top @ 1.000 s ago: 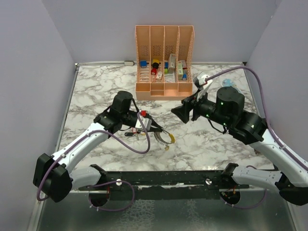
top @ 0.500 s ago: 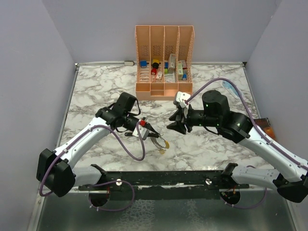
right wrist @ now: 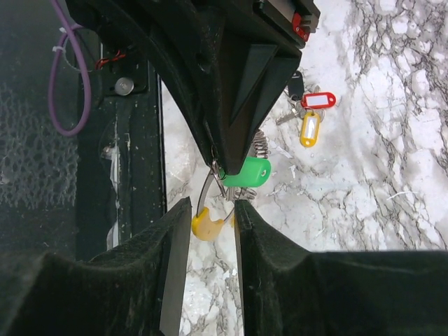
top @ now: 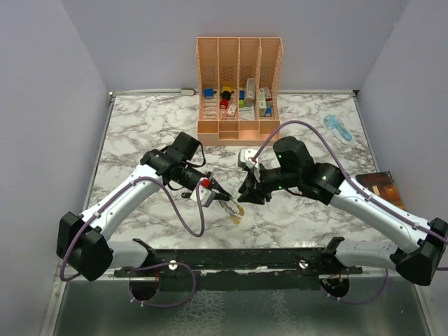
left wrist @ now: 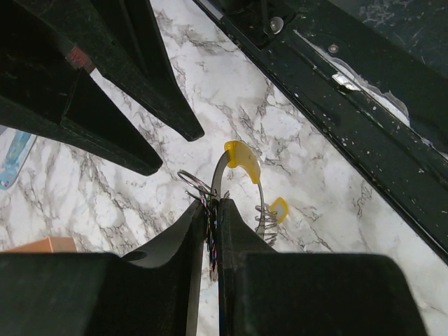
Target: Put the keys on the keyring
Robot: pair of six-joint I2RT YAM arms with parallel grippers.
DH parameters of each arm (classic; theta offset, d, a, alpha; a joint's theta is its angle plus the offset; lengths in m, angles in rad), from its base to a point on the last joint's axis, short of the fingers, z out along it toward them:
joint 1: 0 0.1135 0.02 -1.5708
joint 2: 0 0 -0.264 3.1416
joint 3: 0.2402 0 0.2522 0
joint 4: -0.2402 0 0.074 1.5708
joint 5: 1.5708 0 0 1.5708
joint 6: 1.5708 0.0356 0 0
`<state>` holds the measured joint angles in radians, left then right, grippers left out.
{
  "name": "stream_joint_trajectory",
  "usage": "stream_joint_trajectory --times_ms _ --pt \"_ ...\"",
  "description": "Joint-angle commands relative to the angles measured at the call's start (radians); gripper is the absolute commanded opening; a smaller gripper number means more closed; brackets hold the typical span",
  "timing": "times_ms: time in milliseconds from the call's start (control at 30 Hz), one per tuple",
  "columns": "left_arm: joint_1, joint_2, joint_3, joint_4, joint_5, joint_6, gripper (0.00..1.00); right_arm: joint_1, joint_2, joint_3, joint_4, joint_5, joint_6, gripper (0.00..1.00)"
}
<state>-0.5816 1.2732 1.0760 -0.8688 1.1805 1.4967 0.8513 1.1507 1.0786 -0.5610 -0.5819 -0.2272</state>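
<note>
My left gripper [left wrist: 213,204] is shut on the keyring [left wrist: 222,175], a wire loop with a yellow clasp [left wrist: 241,157], a coiled part and a small yellow tag [left wrist: 279,208]. It holds the ring well above the marble table. A key with a green tag [right wrist: 246,173] hangs at that grip. My right gripper [right wrist: 212,203] faces it, jaws partly open. The yellow clasp [right wrist: 207,225] shows in the gap between the jaws, just past the tips. From above, the left gripper [top: 218,196] and right gripper [top: 246,192] almost meet. Keys with red [right wrist: 318,100], yellow [right wrist: 309,129] and black [right wrist: 295,85] tags lie on the table.
A peach desk organizer [top: 239,89] with small items stands at the back centre. At the back right lies a light-blue gadget [top: 337,128]. A brown object [top: 378,185] sits at the right edge. The black mounting rail [top: 245,259] runs along the near edge.
My right arm has swung left and down toward the left gripper, and its jaws have narrowed. My left gripper has shifted slightly toward the near side, still holding the keyring.
</note>
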Motion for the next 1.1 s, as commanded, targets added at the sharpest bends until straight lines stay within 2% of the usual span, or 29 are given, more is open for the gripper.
stream_joint_trajectory --times_ms 0,133,633,1067 --pt "0.003 0.013 0.033 -0.091 0.022 0.097 0.0 -0.001 0.017 0.028 0.026 -0.044 -0.04 0.32" --pt "0.003 0.015 0.038 -0.097 0.025 0.099 0.0 -0.001 0.044 0.037 0.031 -0.054 -0.051 0.3" --pt "0.003 0.033 0.058 -0.133 0.021 0.128 0.0 -0.001 0.116 0.079 0.029 -0.107 -0.08 0.09" --pt "0.003 0.035 0.057 -0.106 0.01 0.117 0.0 -0.001 0.136 0.096 -0.067 -0.18 -0.053 0.01"
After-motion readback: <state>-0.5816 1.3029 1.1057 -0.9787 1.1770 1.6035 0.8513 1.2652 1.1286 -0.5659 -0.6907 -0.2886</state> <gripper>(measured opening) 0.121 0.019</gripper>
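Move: Just off the right hand's open fingertips, about 2 cm to its left, 1 cm below and level fore-and-aft, small wire loops stick out of the left fingers. The big keyring's yellow sleeve hangs some 2 cm back, 1 cm left and 4 cm below; the green tag is roughly 2 cm ahead, 4 cm left and 5 cm below. From the left hand, the loops lie about 2 cm right and 1 cm back, at its height. Closing in on the wire loops, the right hand eases about 2 cm left and 1 cm down while its part-open fingers shut almost fully, pinching the loops right beside the left fingertips; it turns some 5 degrees counter-clockwise. The left hand keeps its grip on the keyring bunch and barely shifts. ##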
